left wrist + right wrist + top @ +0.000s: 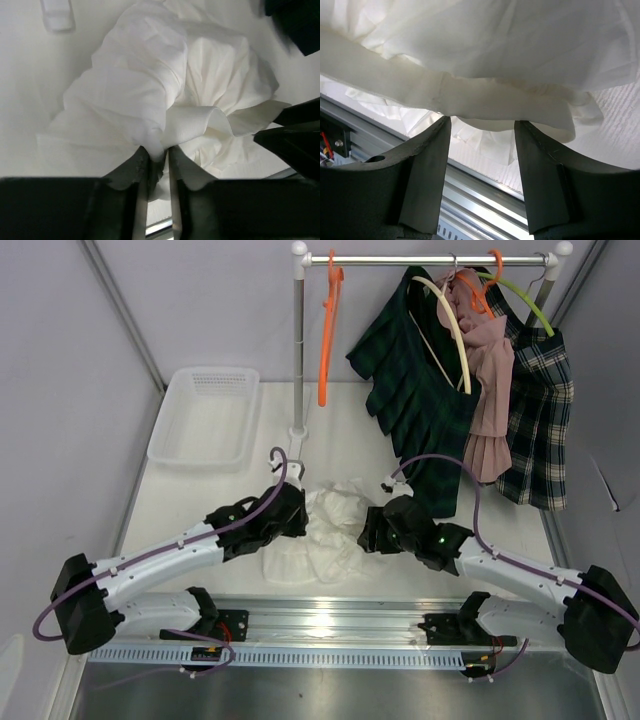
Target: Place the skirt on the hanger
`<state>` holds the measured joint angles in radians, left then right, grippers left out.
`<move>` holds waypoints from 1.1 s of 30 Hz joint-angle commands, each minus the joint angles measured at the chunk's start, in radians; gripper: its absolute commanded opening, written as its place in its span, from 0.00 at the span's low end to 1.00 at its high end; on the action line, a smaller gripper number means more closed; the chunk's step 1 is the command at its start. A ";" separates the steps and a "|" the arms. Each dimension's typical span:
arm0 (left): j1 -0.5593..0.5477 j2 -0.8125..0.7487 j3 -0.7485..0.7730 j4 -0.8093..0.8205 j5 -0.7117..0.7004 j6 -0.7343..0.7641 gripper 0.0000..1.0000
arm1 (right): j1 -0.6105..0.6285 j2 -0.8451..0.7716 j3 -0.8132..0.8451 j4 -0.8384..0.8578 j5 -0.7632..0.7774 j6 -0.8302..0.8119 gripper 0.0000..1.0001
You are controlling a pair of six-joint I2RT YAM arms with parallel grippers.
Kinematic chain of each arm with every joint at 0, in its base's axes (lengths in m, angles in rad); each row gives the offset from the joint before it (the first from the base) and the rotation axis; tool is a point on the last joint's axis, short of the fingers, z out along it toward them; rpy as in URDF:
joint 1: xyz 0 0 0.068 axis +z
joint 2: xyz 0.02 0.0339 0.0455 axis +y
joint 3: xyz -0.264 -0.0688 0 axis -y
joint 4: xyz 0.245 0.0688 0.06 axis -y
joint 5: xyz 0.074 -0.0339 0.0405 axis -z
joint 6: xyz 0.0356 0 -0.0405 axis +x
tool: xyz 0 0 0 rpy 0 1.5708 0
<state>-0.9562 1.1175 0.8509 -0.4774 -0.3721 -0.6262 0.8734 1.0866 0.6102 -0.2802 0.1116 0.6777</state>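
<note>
The white skirt (325,530) lies crumpled on the table between both grippers. My left gripper (300,520) is at its left edge, jaws a narrow gap apart, with a fold of the skirt (140,85) loose between the fingertips (159,150). My right gripper (368,530) is at the skirt's right edge and stands open. The skirt's waistband (485,97) drapes across the tips of the right gripper (482,125) with nothing clamped. An empty orange hanger (326,340) hangs on the rail at the back.
A white basket (205,415) sits back left. The rack's pole (298,350) stands behind the skirt. Green plaid (415,390), pink (490,370) and dark plaid (540,420) garments hang at the right. A metal rail (330,615) runs along the near edge.
</note>
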 commanded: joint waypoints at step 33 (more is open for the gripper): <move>0.132 -0.176 0.094 -0.026 0.137 0.125 0.75 | 0.004 0.033 0.196 -0.106 0.092 -0.044 0.59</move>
<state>-0.8307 0.9676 0.9012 -0.4908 -0.2420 -0.5396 0.8730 1.1629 0.7273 -0.3836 0.1959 0.6502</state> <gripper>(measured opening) 0.742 0.581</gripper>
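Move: The white skirt lies bunched on the table, its middle about 4 cm right of the left gripper, level with it and some 9 cm below, with a fold still between the fingertips. The rack foot is 20 cm ahead, 1 cm left; the white basket 24 cm ahead, 22 cm left. From the right gripper the white skirt is roughly 10 cm left, 2 cm ahead, 4 cm down, and the hanging green skirt's hem about 7 cm ahead, 13 cm right. Let go of the white skirt's fold: spread the left fingers wide while easing the gripper down about 4 cm and 3 cm left, then lift straight up off the skirt some 10 cm, fingers kept open and tipping upward by about 10 degrees. Keep the right gripper low at the waistband, fingers still part open, nudging forward 1 or 2 cm. ##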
